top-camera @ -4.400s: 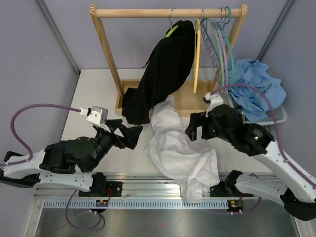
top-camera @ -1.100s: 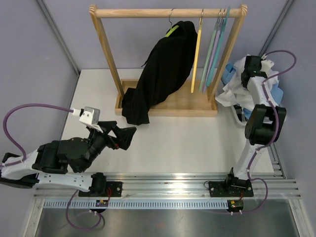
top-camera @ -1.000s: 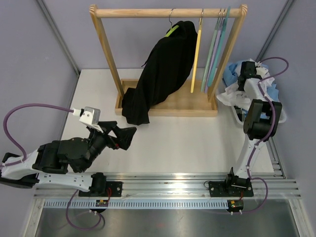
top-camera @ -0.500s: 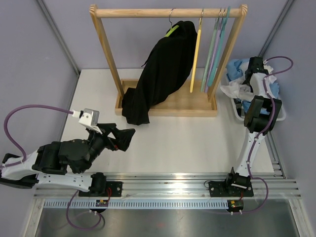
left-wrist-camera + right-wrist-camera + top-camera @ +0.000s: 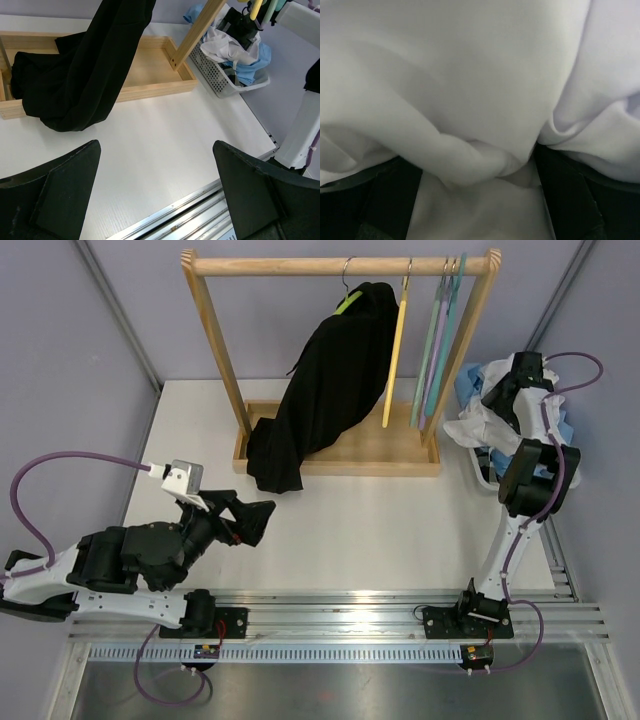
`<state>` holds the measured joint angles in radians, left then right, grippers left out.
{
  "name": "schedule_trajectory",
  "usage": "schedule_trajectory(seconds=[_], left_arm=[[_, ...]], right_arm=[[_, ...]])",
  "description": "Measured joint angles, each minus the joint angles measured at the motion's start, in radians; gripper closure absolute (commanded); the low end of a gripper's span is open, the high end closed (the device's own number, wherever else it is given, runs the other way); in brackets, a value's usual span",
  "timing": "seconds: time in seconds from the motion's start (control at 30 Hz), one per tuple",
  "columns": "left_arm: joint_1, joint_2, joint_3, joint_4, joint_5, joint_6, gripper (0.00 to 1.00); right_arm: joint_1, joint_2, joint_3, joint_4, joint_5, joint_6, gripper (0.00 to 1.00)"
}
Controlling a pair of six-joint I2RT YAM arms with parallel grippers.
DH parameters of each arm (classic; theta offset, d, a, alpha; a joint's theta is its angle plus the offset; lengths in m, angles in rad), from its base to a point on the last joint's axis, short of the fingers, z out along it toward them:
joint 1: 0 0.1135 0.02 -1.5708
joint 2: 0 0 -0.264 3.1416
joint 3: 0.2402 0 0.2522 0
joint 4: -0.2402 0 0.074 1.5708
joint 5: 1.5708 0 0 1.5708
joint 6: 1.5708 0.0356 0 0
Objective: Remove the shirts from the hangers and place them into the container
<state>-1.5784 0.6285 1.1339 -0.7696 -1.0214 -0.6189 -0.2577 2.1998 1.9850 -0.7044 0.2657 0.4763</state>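
Note:
The black shirt [image 5: 330, 390] hangs from a lime green hanger [image 5: 348, 302] on the rack and also shows in the left wrist view [image 5: 90, 70]. The white shirt [image 5: 478, 425] lies bunched over the left rim of the container [image 5: 484, 470], on top of a light blue garment [image 5: 470, 380]. My right gripper [image 5: 500, 400] is down in that pile. In its wrist view white shirt fabric [image 5: 470, 75] fills the frame, and the right gripper [image 5: 480, 175] stands open with a fold lying loose between the fingers. My left gripper [image 5: 255, 518] [image 5: 157, 190] hovers open over bare table.
The wooden rack [image 5: 340, 265] stands at the back with its base tray [image 5: 400, 445]. A bare yellow hanger [image 5: 393, 360] and pale green, lilac and teal hangers [image 5: 435, 340] hang near its right post. A metal rail [image 5: 350, 615] runs along the near edge.
The right gripper's jaws have opened and let go of the white shirt over the container. The wrist has moved a long way over to the pile. The left arm has stayed put.

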Motion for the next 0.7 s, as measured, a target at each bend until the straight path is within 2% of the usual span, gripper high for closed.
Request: schedule_trajectory(seconds=[0.17,0.47,0.6,0.7], left_arm=[[0.000,0.009,0.000,0.000,0.000,0.000,0.01],[0.000,0.008,0.000,0.000,0.000,0.000,0.01],[0.000,0.008,0.000,0.000,-0.001,0.002,0.01],[0.000,0.008,0.000,0.002,-0.002,0.009,0.01]], right_arm=[[-0.006,-0.216,-0.155,-0.042,-0.014,-0.001,0.01],[-0.005,-0.713,-0.259,-0.038,-0.032,0.000,0.01],[0.045,-0.991,-0.355,0.040,-0.070,-0.005,0.01],[0.112,-1.176,-0.394,0.086,-0.160,-0.020,0.01]])
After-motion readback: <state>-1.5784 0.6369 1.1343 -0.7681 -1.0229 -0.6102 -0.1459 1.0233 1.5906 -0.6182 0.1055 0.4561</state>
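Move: My right hand is open inside the container, with the white shirt just under the fingers and bunched about them. The black shirt on the rack hangs about 45 cm to my right hand's left, some 6 cm nearer the base and 13 cm higher; between them are the bare green and purple hangers, roughly 28 cm left, 3 cm back and 22 cm up. From my left hand the black shirt is about 32 cm ahead, 12 cm right and 12 cm lower. Fingers already wide open, I lift my right hand clear of the white shirt and out of the container, about 36 cm up and some 22 cm back. Late in the rise I swing it left, some 12 cm in all, and tip the wrist up about 50 degrees, so the fingers go from pointing steeply down to nearly level, facing the rack. ##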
